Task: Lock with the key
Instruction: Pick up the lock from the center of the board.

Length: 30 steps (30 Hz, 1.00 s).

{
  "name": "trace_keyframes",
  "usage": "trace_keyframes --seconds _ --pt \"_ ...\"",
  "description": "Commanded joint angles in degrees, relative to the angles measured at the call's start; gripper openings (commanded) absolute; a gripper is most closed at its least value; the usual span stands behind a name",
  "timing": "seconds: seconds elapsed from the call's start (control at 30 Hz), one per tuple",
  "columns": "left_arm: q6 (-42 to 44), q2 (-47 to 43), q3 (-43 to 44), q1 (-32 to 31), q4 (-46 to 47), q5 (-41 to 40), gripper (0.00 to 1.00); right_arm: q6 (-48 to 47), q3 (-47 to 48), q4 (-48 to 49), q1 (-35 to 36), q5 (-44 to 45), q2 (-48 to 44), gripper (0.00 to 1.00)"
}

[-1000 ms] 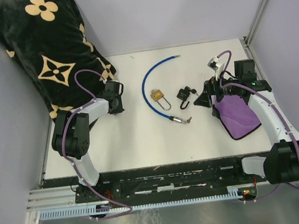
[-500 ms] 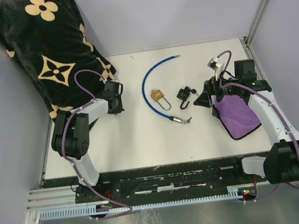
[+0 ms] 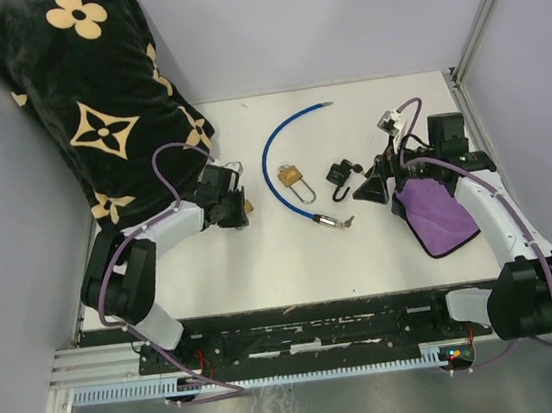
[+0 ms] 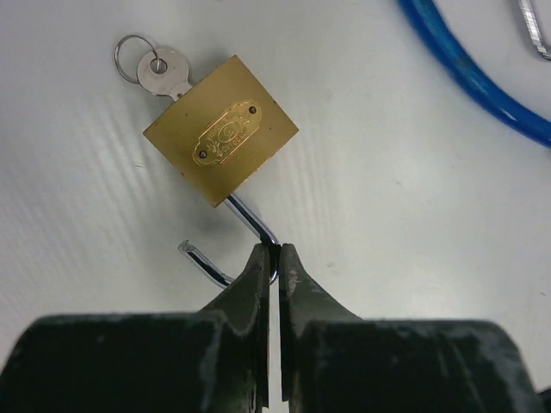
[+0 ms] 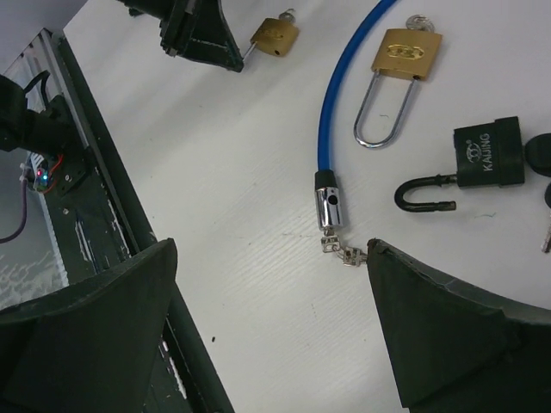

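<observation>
A small brass padlock [image 4: 219, 129] is held just above the white table with its shackle [image 4: 250, 219] swung open. A silver key [image 4: 164, 73] on a ring sticks in its base. My left gripper [image 4: 276, 251] is shut on the bend of that shackle. From above, this gripper [image 3: 239, 203] sits left of centre, near the pillow. My right gripper [image 5: 269, 258] hangs open above the table, to the right of the metal end of the blue cable [image 5: 329, 209], with nothing between its fingers. It [image 3: 372, 187] hovers right of a black padlock [image 3: 340, 173].
A long-shackle brass padlock [image 3: 292, 176] lies inside the loop of the blue cable [image 3: 271, 152]. The black padlock [image 5: 489, 155] has its shackle open and keys beside it. A purple cloth [image 3: 440, 214] lies under my right arm. A black flowered pillow [image 3: 80, 89] fills the far left corner.
My left gripper has moved right, away from the pillow, and shut on the small padlock's shackle. The right gripper shifted slightly left and stayed open.
</observation>
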Motion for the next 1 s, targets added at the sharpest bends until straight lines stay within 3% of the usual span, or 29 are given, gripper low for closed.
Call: trace_keyframes --seconds 0.0,0.2,0.33,0.43,0.57,0.77,0.97 --pt "-3.12 -5.45 -0.1 -1.65 1.28 7.95 0.03 -9.34 -2.4 3.96 3.9 -3.88 -0.12 0.99" --pt "-3.84 -7.76 -1.04 -2.28 2.21 13.69 0.03 -40.77 -2.87 -3.18 14.1 -4.59 0.4 0.99" --pt "-4.65 -9.16 -2.07 -2.66 3.44 17.28 0.03 -53.16 -0.01 -4.97 16.1 -8.66 4.55 0.99" --pt "-5.06 -10.01 -2.26 -3.04 4.01 19.49 0.03 -52.34 2.35 0.35 18.87 -4.43 9.37 1.0" --pt "-5.63 -10.71 -2.67 -3.23 4.71 21.6 0.03 -39.89 -0.33 20.04 23.99 4.47 13.98 1.0" --pt "-8.21 -10.87 -4.19 -3.29 7.89 25.16 0.03 -28.66 -2.05 39.8 32.06 14.62 21.17 0.97" --pt "-11.59 -10.72 -6.03 -3.28 11.7 27.41 0.03 -24.67 -1.78 40.97 36.58 19.41 25.01 0.94"
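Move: My left fingers hold the brass lock by its shackle, its body about 4 cm ahead of them. My open right gripper is some 29 cm to the left hand's right, 3 cm back, 18 cm higher. From my right hand, the held lock is about 28 cm left, 7 cm ahead, 19 cm below. On the table, some 21 cm below it: second brass lock 16 cm left, 13 ahead; silver cable end 9 left, 1 ahead. Wide open, my right hand sweeps about 19 cm left towards the held brass lock and sinks some 10 cm, drawing back a little before coming forward again, while its wrist turns roughly 50 degrees. My left hand keeps its pinch on the shackle and brings the lock to meet it, right, back and up, its left side dipping about 25 degrees. The right fingers stay open, just short of the lock. ##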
